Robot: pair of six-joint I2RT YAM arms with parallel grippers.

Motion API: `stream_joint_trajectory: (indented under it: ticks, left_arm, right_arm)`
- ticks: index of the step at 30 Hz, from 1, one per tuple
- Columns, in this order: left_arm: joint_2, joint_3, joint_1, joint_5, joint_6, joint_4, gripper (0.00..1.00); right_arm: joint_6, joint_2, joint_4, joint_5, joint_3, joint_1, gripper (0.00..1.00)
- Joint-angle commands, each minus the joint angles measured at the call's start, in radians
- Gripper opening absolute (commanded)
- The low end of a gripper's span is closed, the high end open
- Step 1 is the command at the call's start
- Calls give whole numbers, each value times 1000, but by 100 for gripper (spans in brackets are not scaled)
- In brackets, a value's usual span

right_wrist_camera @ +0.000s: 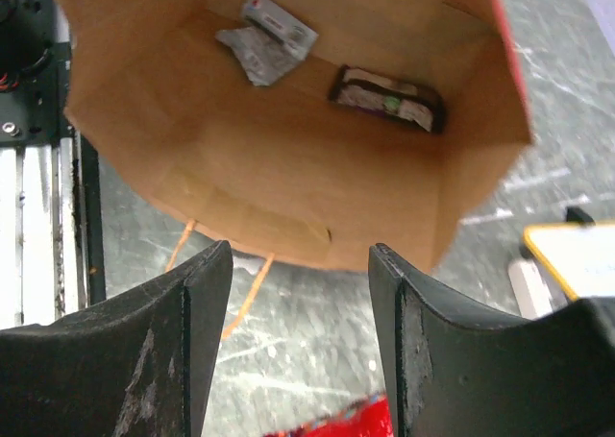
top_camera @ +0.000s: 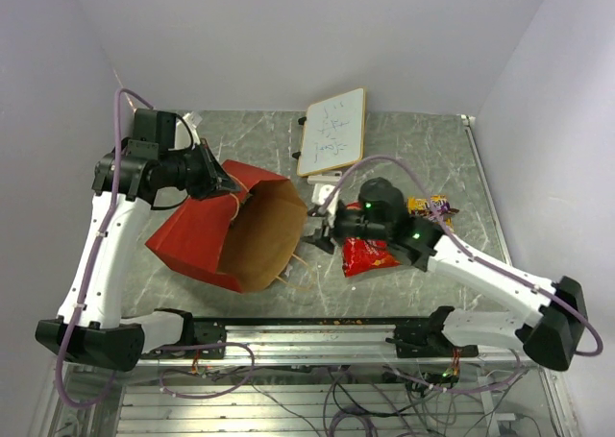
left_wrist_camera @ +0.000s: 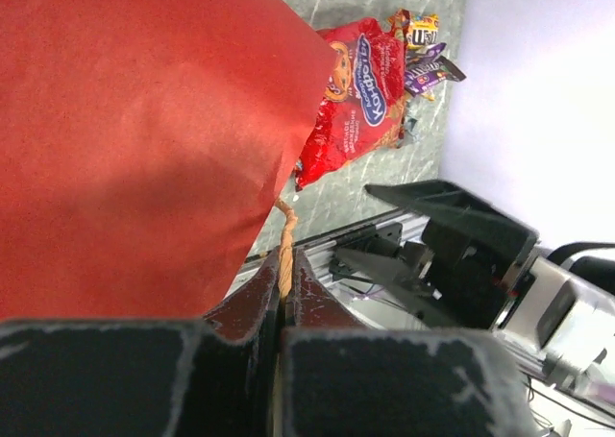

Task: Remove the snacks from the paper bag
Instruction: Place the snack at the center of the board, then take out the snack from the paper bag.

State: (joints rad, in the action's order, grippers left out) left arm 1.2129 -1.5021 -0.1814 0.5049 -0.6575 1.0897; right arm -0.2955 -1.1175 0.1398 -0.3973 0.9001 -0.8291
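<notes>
The paper bag (top_camera: 207,235) lies on its side, its brown mouth (top_camera: 274,230) facing right. My left gripper (top_camera: 223,181) is shut on the upper twisted handle (left_wrist_camera: 286,235), which is pinched between the jaws of that left gripper (left_wrist_camera: 285,264) beside the bag's red wall (left_wrist_camera: 135,139). My right gripper (top_camera: 322,228) hangs open just outside the mouth. Between the fingers of the right gripper (right_wrist_camera: 301,264) nothing is held. Inside the bag (right_wrist_camera: 288,178) lie a silver wrapper (right_wrist_camera: 267,36) and a dark bar (right_wrist_camera: 388,99). The red cookie packet (top_camera: 368,254) (left_wrist_camera: 356,91) and small candy bars (top_camera: 430,206) (left_wrist_camera: 423,48) lie on the table.
A small whiteboard (top_camera: 332,131) lies at the back, with a white object (top_camera: 325,195) just in front of it. The bag's lower handle (right_wrist_camera: 252,288) trails on the table. A metal rail (top_camera: 307,336) runs along the near edge.
</notes>
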Motion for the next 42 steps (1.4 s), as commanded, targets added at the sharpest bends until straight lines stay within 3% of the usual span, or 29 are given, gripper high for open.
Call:
stream_joint_trajectory:
  ticks: [1, 14, 21, 31, 35, 42]
  left_arm:
    - [17, -73, 2, -78, 35, 77, 7]
    - [16, -169, 5, -161, 98, 130, 7]
    - [-65, -75, 5, -97, 75, 50, 7]
    - [-128, -108, 5, -230, 115, 150, 7]
    - [-149, -75, 5, -225, 94, 137, 7]
    - [-151, -62, 5, -279, 87, 157, 7]
  right_arm:
    - [-83, -97, -97, 92, 45, -107, 59]
    - [-172, -283, -303, 90, 37, -170, 60]
    - [-367, -367, -293, -65, 95, -170, 60]
    - [-509, -443, -311, -211, 154, -183, 60]
    - [-599, -473, -283, -200, 172, -217, 60]
    - [-764, -570, -248, -9, 231, -299, 60]
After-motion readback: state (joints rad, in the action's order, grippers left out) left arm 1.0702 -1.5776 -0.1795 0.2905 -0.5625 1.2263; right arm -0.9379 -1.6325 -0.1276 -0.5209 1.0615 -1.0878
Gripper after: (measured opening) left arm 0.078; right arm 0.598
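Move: The silver packets deep in the paper bag lie roughly 29 cm left of the right hand, 2 cm ahead and 20 cm below. The brown bar is about 20 cm left and 7 ahead, nearly as low; the bag's mouth is 9 cm left, 3 ahead. The red biscuit bag sits some 20 cm right, 5 ahead. From the left hand, holding the bag's handle, the packets are about 14 cm left and 28 below, level front to back. Open right hand reaches some 14 cm left and down into the paper bag, left hand drawing the handle left-back. ##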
